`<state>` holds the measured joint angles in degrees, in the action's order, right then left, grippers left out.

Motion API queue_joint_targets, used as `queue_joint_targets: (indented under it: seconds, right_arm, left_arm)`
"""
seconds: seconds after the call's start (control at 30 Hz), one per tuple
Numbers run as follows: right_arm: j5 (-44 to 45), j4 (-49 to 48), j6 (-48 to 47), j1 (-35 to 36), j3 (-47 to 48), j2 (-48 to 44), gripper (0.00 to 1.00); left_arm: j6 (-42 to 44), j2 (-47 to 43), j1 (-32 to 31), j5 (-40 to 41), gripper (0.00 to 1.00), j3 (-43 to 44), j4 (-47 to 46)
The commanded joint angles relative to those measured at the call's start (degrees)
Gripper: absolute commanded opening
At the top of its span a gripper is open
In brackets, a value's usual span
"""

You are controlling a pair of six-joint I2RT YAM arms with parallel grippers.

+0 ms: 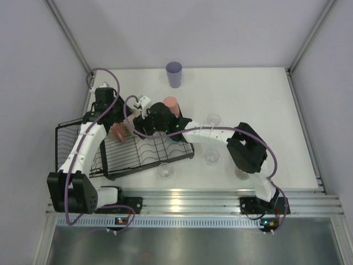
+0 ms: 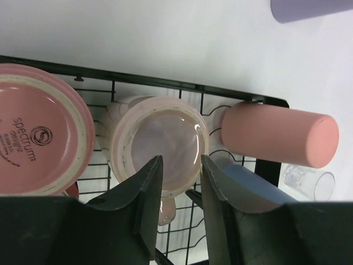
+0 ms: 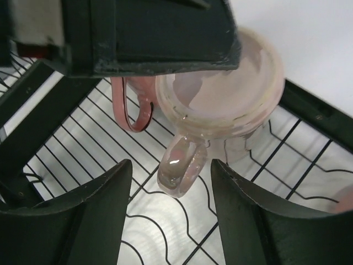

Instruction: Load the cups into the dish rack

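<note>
The black dish rack (image 1: 83,132) holds a pink mug (image 2: 38,138) and a cream mug (image 2: 162,143), both with their bases toward the left wrist camera. A salmon-pink tumbler (image 2: 278,134) lies on the rack's far rim (image 2: 165,83), and a blue tumbler (image 2: 253,185) shows behind a finger. My left gripper (image 2: 181,160) hovers at the cream mug's base with its jaws apart and nothing pinched. My right gripper (image 3: 171,165) is open, and the cream mug's handle (image 3: 179,168) sits free just ahead of its fingers. The pink mug's handle (image 3: 132,110) lies beyond.
A lavender cup (image 1: 174,73) stands at the table's back. Three clear glasses (image 1: 213,119) (image 1: 212,157) (image 1: 165,170) stand right of and in front of the rack. Both arms crowd over the rack's far side.
</note>
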<state>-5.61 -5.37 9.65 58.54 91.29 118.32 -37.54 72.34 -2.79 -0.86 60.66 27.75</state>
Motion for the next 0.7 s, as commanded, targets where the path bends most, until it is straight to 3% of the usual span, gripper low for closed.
queue_joint_targets:
  seconds: [0.0, 0.3, 0.53, 0.67]
  right_arm:
    - [2.0, -2.8, -0.1, 1.7, 3.1, 2.0, 0.59]
    - [5.3, -2.9, -0.3, 3.4, 3.1, 4.7, 0.49]
    - [6.7, -3.7, -0.4, 3.9, 1.6, 3.6, 0.2]
    - [7.0, -3.7, -0.5, 4.2, 0.6, 2.5, 0.1]
  left_arm:
    - [-0.3, 0.3, 0.4, -3.0, 0.38, 1.7, 1.0]
    - [0.7, 1.0, 0.6, -1.5, 0.38, 0.2, 1.1]
    - [1.0, 1.5, 0.6, -0.7, 0.38, -1.0, 1.0]
    - [0.9, 1.8, 0.6, -0.6, 0.38, -1.5, 1.1]
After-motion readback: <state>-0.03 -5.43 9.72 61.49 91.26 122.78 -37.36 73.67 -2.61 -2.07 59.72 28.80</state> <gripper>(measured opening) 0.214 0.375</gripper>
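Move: The right hand hangs open just over the upturned beige mug's handle, which is about 5 cm below it, 1 cm back and 1 cm to its left; the mug's body sits some 5 cm farther out and 3 cm left of the handle. The red mug is roughly 12 cm left and 3 cm ahead of this hand, the pink cup about 13 cm right and 9 cm ahead. From the left hand the handle lies some 6 cm back, 2 cm right and 7 cm below. The right hand drops about 5 cm, easing roughly a centimetre back and a centimetre left, so that its open fingers come down on either side of the beige mug's handle. Holding that height, with only a slight roll of about 5 degrees, it closes from well open and pinches the handle near its outer end, while the left hand, part-open over the mug's upturned base, sinks some 1.5 cm towards it. ##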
